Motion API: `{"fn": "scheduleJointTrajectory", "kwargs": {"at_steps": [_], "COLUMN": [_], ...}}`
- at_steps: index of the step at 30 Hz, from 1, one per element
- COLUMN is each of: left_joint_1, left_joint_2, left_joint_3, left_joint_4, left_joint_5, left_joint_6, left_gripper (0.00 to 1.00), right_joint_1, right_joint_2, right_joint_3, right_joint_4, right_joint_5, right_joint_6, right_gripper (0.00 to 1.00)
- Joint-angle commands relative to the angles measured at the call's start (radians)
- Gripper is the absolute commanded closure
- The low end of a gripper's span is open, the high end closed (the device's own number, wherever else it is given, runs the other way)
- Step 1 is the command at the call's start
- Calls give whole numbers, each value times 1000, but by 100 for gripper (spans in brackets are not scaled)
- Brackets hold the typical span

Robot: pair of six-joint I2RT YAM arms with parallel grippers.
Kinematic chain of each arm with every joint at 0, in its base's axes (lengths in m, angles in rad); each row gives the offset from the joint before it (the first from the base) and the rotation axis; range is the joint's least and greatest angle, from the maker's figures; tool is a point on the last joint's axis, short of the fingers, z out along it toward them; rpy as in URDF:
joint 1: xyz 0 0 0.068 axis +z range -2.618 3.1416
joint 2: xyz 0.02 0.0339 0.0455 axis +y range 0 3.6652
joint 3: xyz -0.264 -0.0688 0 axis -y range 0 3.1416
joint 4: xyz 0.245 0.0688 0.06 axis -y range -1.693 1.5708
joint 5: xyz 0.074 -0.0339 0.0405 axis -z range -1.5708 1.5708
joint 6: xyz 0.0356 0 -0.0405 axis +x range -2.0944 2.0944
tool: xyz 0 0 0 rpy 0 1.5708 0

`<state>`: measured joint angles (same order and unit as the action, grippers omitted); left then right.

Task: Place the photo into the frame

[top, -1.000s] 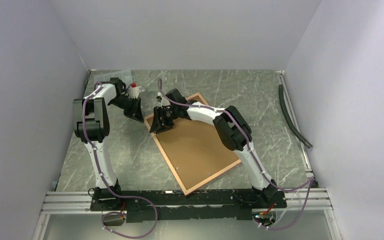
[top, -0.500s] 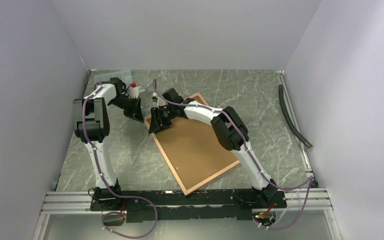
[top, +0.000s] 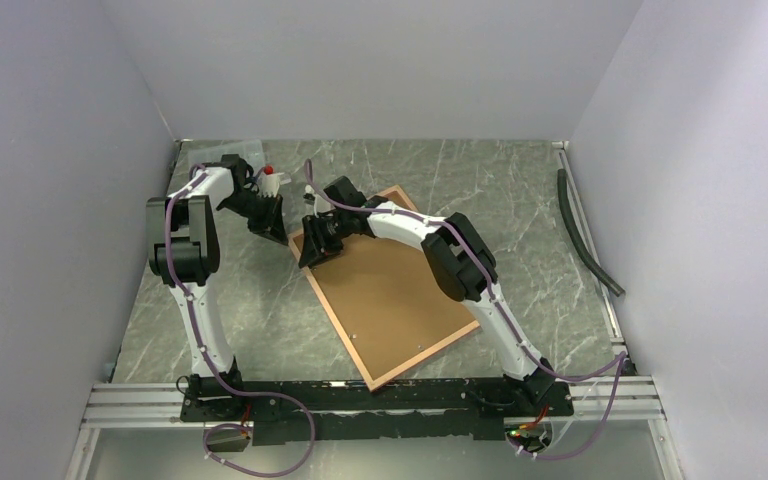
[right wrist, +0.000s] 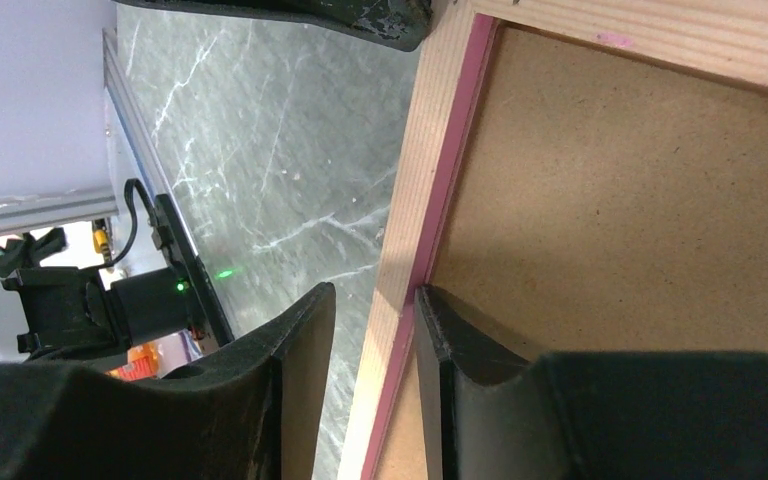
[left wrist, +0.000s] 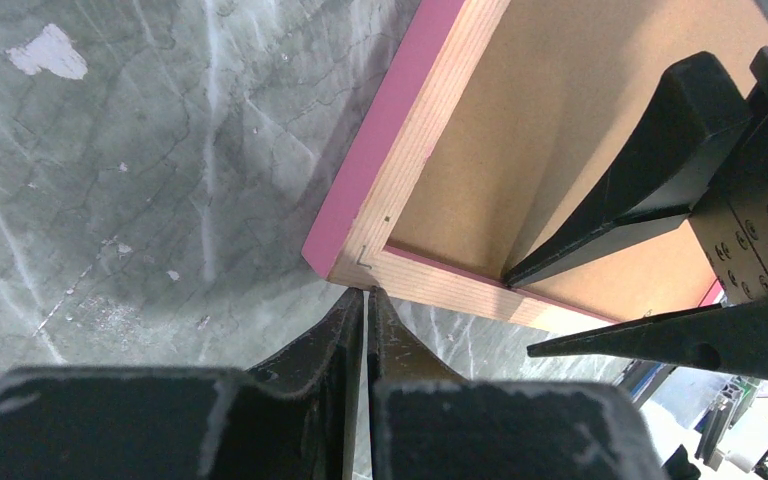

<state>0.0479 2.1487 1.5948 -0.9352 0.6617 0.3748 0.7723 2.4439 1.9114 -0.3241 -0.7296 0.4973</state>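
Note:
The frame (top: 332, 315) lies back-up on the table, tan wood rails with a pink edge, and a brown backing board (top: 390, 290) sits inside it. The photo is not in view. My right gripper (top: 312, 252) is open and straddles the frame's left rail (right wrist: 430, 150) near its far corner, with one finger inside on the board (right wrist: 640, 220) and one outside over the table. My left gripper (top: 278, 232) is shut and empty, its tips (left wrist: 365, 292) touching the outside of the frame's corner (left wrist: 430, 110).
A white bottle with a red cap (top: 270, 180) and a clear plastic sheet (top: 245, 150) lie at the far left. A dark hose (top: 585, 235) runs along the right wall. An aluminium rail (top: 360, 400) spans the near edge.
My right gripper has shifted slightly to the left. The left gripper has stayed at the corner.

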Motion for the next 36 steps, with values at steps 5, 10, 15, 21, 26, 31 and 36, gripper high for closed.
{"fn": "scheduleJointTrajectory", "kwargs": {"at_steps": [5,10,15,21,26,31,36], "left_joint_1": [-34,-31,-27,-30,-42,-73,-82], "left_joint_2": [-25,-75,-117,-64,3,57,70], "left_joint_3": [-11,-1,42,121,166,185,182], "left_joint_4": [43,-1,-27,-2,32,46,63], "left_joint_5": [1,13,-17,-5,-14,-21,-22], "left_joint_6": [-7,8,24,-10,-22,-22,-29], "left_gripper": [90,87,70,64,65,67,68], "right_joint_1": [28,-17,-142,-369,-529,-573,-576], "right_joint_2": [6,-68,-234,-507,-739,-975,-1106], "right_joint_3": [7,61,-35,-346,-623,-845,-928], "right_joint_4": [-130,-138,-46,-7,-115,-284,-500], "right_joint_5": [-2,57,122,359,565,607,597], "right_joint_6": [-52,-59,35,119,195,235,257], "right_gripper": [52,24,1,0,0,0,0]}}
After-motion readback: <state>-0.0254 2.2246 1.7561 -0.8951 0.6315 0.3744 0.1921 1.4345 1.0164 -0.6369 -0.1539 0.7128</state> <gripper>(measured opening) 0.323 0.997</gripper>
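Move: The frame lies skewed, its left corner about 1 cm ahead and 1 cm right of the left hand, whose target spot on the far rail is some 4 cm ahead, 3 cm right. From the right hand, astride the left rail, the right rail's middle is about 32 cm right, 3 cm ahead; the left corner is 6 cm ahead, 4 cm left; the backing board's centre is 20 cm right, 5 cm back. All lie about 1 cm below the hands. Right hand opens, lifts and swings some 37 cm towards the right rail; left hops forward astride far rail. ##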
